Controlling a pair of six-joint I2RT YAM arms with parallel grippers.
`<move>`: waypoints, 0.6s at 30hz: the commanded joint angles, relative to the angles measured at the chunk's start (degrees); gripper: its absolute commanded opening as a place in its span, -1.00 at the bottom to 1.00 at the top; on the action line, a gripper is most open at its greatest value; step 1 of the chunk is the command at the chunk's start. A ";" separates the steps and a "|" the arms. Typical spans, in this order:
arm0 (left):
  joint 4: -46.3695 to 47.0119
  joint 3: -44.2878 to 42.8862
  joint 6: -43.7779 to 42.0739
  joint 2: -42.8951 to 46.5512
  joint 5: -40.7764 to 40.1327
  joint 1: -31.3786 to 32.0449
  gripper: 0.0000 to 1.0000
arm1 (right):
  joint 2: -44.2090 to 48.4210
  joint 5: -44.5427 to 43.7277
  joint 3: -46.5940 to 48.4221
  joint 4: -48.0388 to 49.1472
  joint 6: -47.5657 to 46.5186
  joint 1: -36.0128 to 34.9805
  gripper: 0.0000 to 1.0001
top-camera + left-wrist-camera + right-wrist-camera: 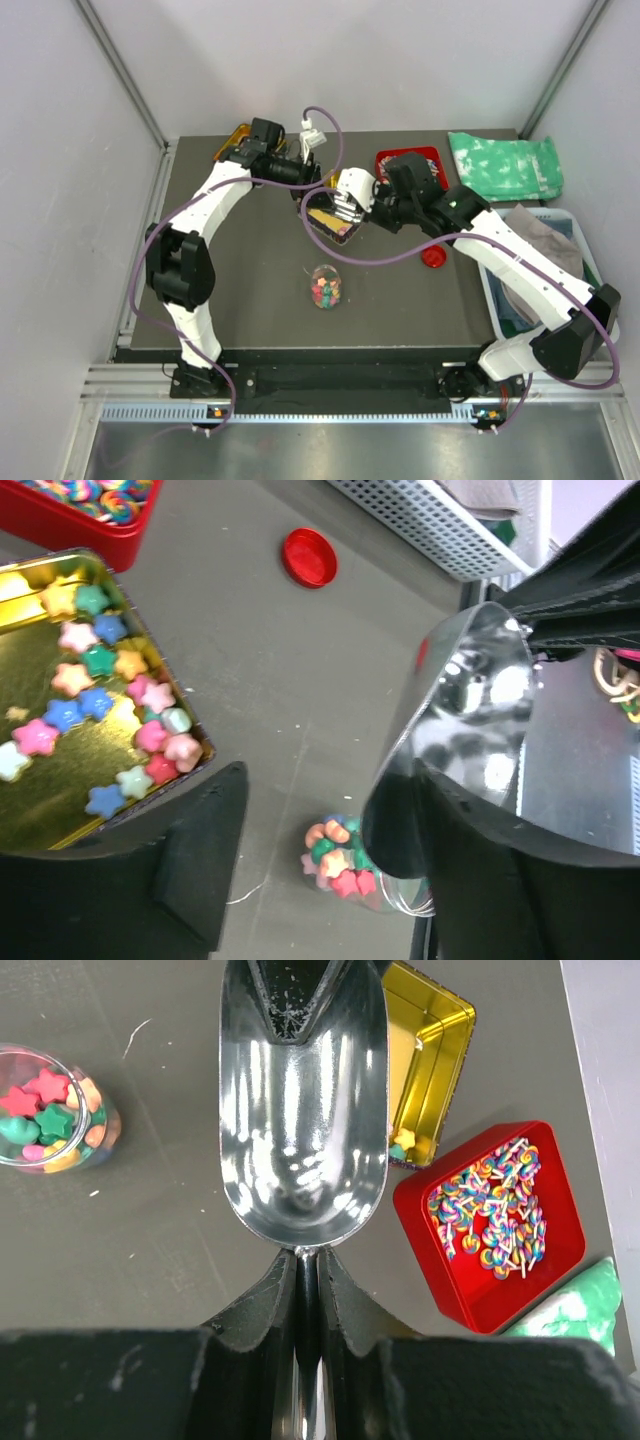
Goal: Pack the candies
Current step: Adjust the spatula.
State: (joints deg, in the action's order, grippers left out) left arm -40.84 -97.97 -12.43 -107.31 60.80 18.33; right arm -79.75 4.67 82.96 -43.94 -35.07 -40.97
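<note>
The candies (95, 695) are small pastel stars lying in a gold tray (40, 810). More of the candies (50, 1110) fill a clear jar (325, 287) in mid-table. My right gripper (307, 1255) is shut on the handle of a shiny metal scoop (300, 1110), which is empty and hovers beside the gold tray (440, 1040). My left gripper (305, 796) is open above the table with the scoop's edge between its fingers; its right finger (480, 880) overlaps the scoop's (470, 720) mouth. The jar (350, 865) shows below the gap.
A red tray (560, 1260) of striped lollipops sits right of the gold tray. A red lid (308, 557) lies on the table. A white basket (590, 260) stands at the right edge, a green cloth (505, 165) at back right, an orange tray (235, 140) at back left.
</note>
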 commanded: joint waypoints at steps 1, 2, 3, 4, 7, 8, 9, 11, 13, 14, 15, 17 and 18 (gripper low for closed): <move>-0.82 -0.02 -1.55 -0.62 2.57 0.04 0.20 | 1.87 0.17 2.91 4.65 1.32 1.16 -1.00; -0.91 -0.20 -1.72 -0.80 3.79 0.04 0.12 | 1.87 -0.01 2.82 4.83 1.49 1.07 -1.00; -1.17 -0.37 -1.81 -0.97 4.41 0.04 0.06 | 1.87 -0.18 2.74 5.09 1.58 1.16 -1.00; -1.52 -0.90 -1.99 -1.32 4.77 0.04 -0.03 | 1.87 -0.53 2.56 5.62 1.50 1.16 -1.00; -3.36 -2.21 -2.69 -2.29 7.31 0.04 -0.37 | 2.23 -2.98 1.07 7.46 0.97 1.16 -1.00; -3.98 -2.57 -2.69 -2.47 7.84 0.04 -0.47 | 2.23 -3.78 0.11 8.69 0.79 1.16 -1.00; -4.25 -2.75 -2.69 -2.64 8.80 0.04 -0.65 | 2.31 -4.48 -0.42 9.57 0.71 1.16 -1.00; -4.60 -3.01 -2.87 -2.82 9.43 -0.04 -0.89 | 2.66 -6.86 -1.91 11.41 -0.26 1.16 -1.00; -5.13 -3.10 -2.95 -2.91 10.04 0.04 -1.00 | 2.93 -8.09 -2.71 12.30 -0.61 1.16 -1.00; -5.13 -3.10 -2.96 -3.00 10.31 0.04 -1.00 | 3.02 -8.18 -3.32 12.74 -0.96 0.98 -1.00; -5.30 -3.10 -3.04 -3.00 10.40 0.04 -1.00 | 3.02 -8.44 -3.50 13.09 -1.05 1.07 -1.00; -5.48 -3.01 -3.13 -3.08 10.66 0.04 -1.00 | 3.19 -9.32 -4.03 13.79 -1.23 0.98 -1.00; -5.48 -3.10 -3.22 -3.08 10.66 0.04 -1.00 | 3.28 -9.32 -4.12 13.97 -1.32 0.98 -1.00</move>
State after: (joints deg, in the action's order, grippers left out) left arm -43.38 -99.63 -13.91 -110.34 69.87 18.28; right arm -79.57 0.14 78.30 -38.63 -35.97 -40.71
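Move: My open left fingers straddle the rim of the spatula's metal scoop, whose middle lies about 3 cm to their right and 2 cm back. The tin of candies is some 20 cm below that hand and 3 cm right; the jar is about 20 cm back and 18 cm down. From my right hand, which holds the handle, the scoop's middle is roughly 4 cm left and 2 cm ahead, slightly lower. I shut my left fingers on the front part of the scoop, one finger inside the bowl, while that hand eases about 1.5 cm back and a little right, its wrist turning some 10 degrees. My right hand keeps its grip on the handle and, as the left closes, goes down and forward about 2 cm in all, drifting slightly right. ##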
